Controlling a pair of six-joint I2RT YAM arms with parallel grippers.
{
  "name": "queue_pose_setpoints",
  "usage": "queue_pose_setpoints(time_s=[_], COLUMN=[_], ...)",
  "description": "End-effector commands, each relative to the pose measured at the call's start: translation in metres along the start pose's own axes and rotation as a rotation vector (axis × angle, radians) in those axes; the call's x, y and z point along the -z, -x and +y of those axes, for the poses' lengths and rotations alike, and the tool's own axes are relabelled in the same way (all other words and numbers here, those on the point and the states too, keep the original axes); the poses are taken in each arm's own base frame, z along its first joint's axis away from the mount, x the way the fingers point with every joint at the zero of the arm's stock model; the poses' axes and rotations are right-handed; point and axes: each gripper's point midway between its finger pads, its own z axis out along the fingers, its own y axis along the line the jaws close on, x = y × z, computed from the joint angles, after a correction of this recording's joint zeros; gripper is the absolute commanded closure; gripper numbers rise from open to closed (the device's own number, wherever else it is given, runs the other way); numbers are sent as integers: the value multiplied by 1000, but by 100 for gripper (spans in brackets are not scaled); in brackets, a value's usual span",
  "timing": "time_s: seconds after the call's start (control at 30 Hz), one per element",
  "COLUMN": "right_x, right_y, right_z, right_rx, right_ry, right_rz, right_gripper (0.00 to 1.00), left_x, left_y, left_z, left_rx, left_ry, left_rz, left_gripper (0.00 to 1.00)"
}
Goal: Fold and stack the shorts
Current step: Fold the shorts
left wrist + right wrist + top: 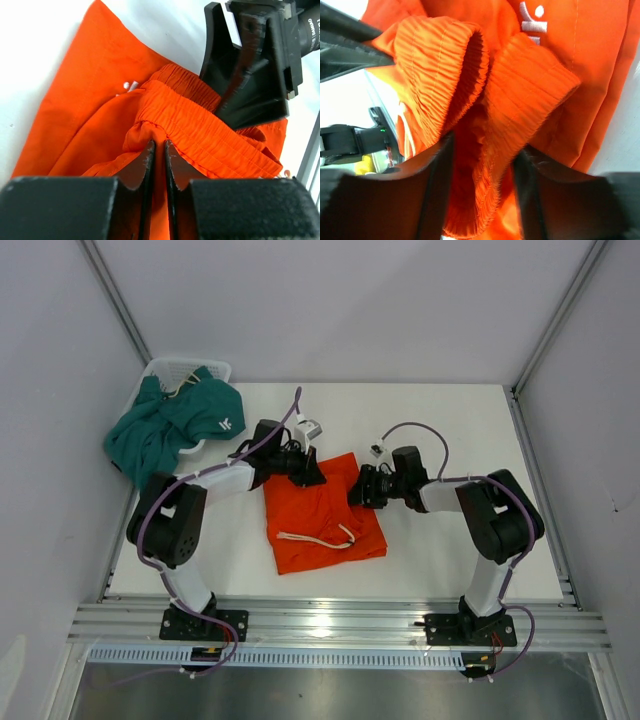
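Note:
The orange-red shorts [322, 520] lie folded in the middle of the table, white drawstring [318, 538] on top. My left gripper [312, 472] is at their far edge, and in its wrist view the gripper [160, 145] is shut on a thin fold of the shorts [100, 100]. My right gripper [356, 488] is at their right edge. Its fingers [435, 165] stand apart, and the ribbed waistband [485, 110] hangs loosely in the gripper [482, 150]. The teal shorts [170, 425] spill over the basket at the back left.
A white mesh basket [215, 368] stands in the back left corner under the teal shorts. The white table [450, 550] ends at aluminium rails along the near edge. Grey walls close in on both sides. The right gripper's black body [250, 65] hangs just beyond the left gripper's fingers.

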Motion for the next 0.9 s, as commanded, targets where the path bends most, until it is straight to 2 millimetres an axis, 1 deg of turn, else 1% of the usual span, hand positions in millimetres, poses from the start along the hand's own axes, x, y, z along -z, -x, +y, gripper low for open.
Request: queue_pose_setpoints(time_s=[0.0,0.03,0.1,0.17,0.2,0.33,0.5,0.53,0.57,0.6,0.63,0.67,0.77,0.83,0.87], right_x=[11,11,11,11,13,17,22,23,26,28,29,31,28,25,21], right_y=[20,16,15,15,15,16,19,16,19,21,19,23,19,18,14], right_z=[24,25,25,25,21,15,22,20,18,19,18,21,28,29,28], right_rx=[20,11,7,-12,-26,-58,-74,-92,-133,-125,-139,-148,-137,-111,-122], right_ry=[137,158,170,172,168,163,210,215,223,253,263,285,319,303,275], right_rz=[-80,-65,-64,-66,-71,-89,-107,-106,-114,-128,-125,-141,-115,-109,-84], right_gripper=[43,40,37,36,36,33,31,31,31,30,29,29,28,27,27], left_x=[-4,-4,-3,-3,-1,3,7,7,8,10,10,12,13,12,9], left_y=[21,25,25,28,30,30,32,32,33,35,32,34,37,38,41], left_z=[-1,-2,-5,-6,-5,-5,-7,-6,-7,-7,-6,-7,-11,-12,-15], left_rx=[-33,-37,-35,-41,-41,-57,-62,-63,-68,-70,-70,-75,-74,-69,-75], left_ry=[3,-4,-15,-14,-1,16,23,28,30,34,38,41,26,22,16], left_rz=[-41,-53,-61,-71,-76,-76,-81,-81,-81,-83,-77,-82,-87,-87,-88], left_gripper=[85,85,85,86,86,86,87,87,87,87,87,87,87,87,87])
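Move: Between the right hand's parted fingers, about 1 cm to the left of their midpoint and 1 cm below it, stands the shorts' bunched waistband. From that hand the drawstring lies some 9 cm back and 8 cm left, and the shorts' far corner about 11 cm ahead, neither left nor right, both roughly 3 cm lower. For the left hand, this waistband bunch is about 7 cm right, 4 cm back and 2 cm down. Spreading its already half-open fingers wide around the upright waistband, the right hand lifts about 2.5 cm and backs off roughly 1.5 cm to the right, while its wrist rolls some 15 degrees so the down-slanting fingertips come up. The left hand stays nearly in place, its almost shut fingers keeping their pinch on the cloth fold. ##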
